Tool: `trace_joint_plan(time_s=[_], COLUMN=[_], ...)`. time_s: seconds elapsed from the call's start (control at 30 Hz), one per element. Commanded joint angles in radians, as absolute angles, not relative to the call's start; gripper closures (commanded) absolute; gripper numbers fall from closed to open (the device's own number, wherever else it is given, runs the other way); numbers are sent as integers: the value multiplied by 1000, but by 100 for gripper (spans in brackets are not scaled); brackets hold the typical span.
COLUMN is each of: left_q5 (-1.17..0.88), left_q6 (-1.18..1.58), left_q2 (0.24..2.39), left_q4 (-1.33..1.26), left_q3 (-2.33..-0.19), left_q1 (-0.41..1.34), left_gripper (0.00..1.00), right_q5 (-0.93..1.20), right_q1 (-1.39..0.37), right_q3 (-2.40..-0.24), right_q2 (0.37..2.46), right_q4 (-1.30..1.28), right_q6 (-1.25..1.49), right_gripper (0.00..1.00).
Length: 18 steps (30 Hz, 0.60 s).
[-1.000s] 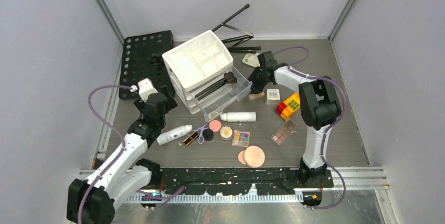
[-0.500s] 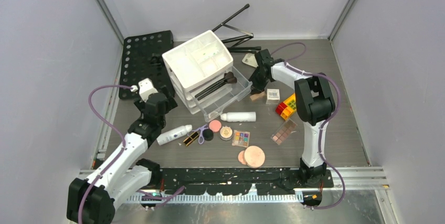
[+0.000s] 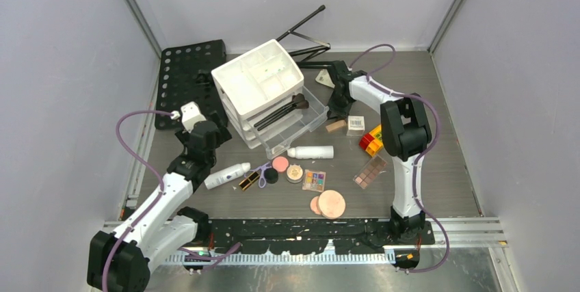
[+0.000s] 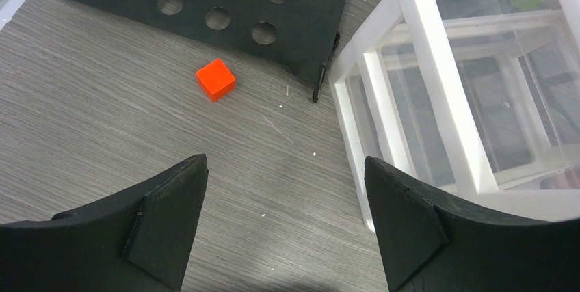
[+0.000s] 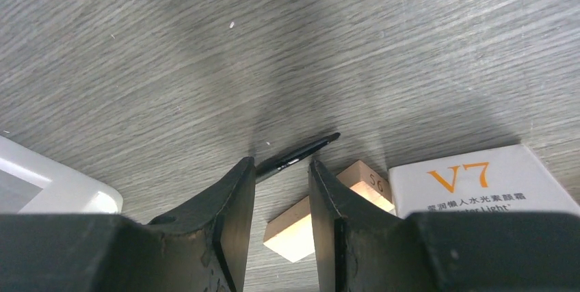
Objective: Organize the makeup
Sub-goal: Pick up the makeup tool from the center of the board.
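The makeup lies spread in front of the white drawer organizer (image 3: 256,76): two white bottles (image 3: 311,152) (image 3: 227,175), a black-gold lipstick (image 3: 249,181), pink (image 3: 280,163) and peach compacts (image 3: 332,203), and two eyeshadow palettes (image 3: 314,180) (image 3: 369,171). Black brushes (image 3: 282,111) rest in the pulled-out clear drawer (image 3: 309,120). My right gripper (image 3: 338,107) (image 5: 280,163) hangs low over the table beside that drawer, its jaws a narrow gap apart with nothing between them. A thin black brush handle (image 5: 301,152) lies just past its tips. My left gripper (image 3: 211,128) (image 4: 285,162) stands wide open by the organizer's left corner.
A tan wooden block (image 5: 342,203) and a white box (image 5: 479,182) lie right under the right gripper. A red-and-yellow block (image 3: 375,138) sits to their right. A black perforated board (image 3: 185,76) and a small red cube (image 4: 215,78) lie ahead of the left gripper. A black stand (image 3: 304,32) is behind the organizer.
The right arm's elbow and forearm have swung left and toward the back, with its gripper staying near the wooden block. The left arm has not moved.
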State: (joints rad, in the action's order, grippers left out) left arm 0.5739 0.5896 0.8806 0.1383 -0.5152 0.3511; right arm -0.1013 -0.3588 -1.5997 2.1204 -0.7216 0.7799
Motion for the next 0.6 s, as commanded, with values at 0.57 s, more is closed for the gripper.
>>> trace_joint_plan(time_s=[0.57], left_q5=[586], left_q6=[577], left_q2=[879], left_q4=[89], left_q3=[-537], left_q1=[348], left_gripper=[13], right_q5=[-295], right_q1=[-382], right_q3=[-1651], right_q2=[2128], right_q4=[-718], right_q6=[758], right_gripper=[89])
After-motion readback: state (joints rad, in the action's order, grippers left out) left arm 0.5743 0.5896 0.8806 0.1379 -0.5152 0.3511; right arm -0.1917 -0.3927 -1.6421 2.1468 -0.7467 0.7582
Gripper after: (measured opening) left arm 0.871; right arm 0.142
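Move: The makeup tool lies slantwise under and between my right hand's parted fingertips, its middle about 2 cm to the left, 1 cm back and 1 cm below. Of that hand, the tan block is some 2 cm right and 3 cm back, the V7 box about 8 cm right and 2 cm back, and the open drawer's middle some 10 cm left and 2 cm back. From my left hand the tool is roughly 37 cm right, 10 cm ahead and 13 cm below. I stay low over the table with my right hand and close its fingers on the makeup tool from about two-fifths open to nearly shut, pinching the shaft between the tips. While closing I edge about 1 cm left, towards the drawer, then the same back right, tilting some 5 degrees, without lifting. ##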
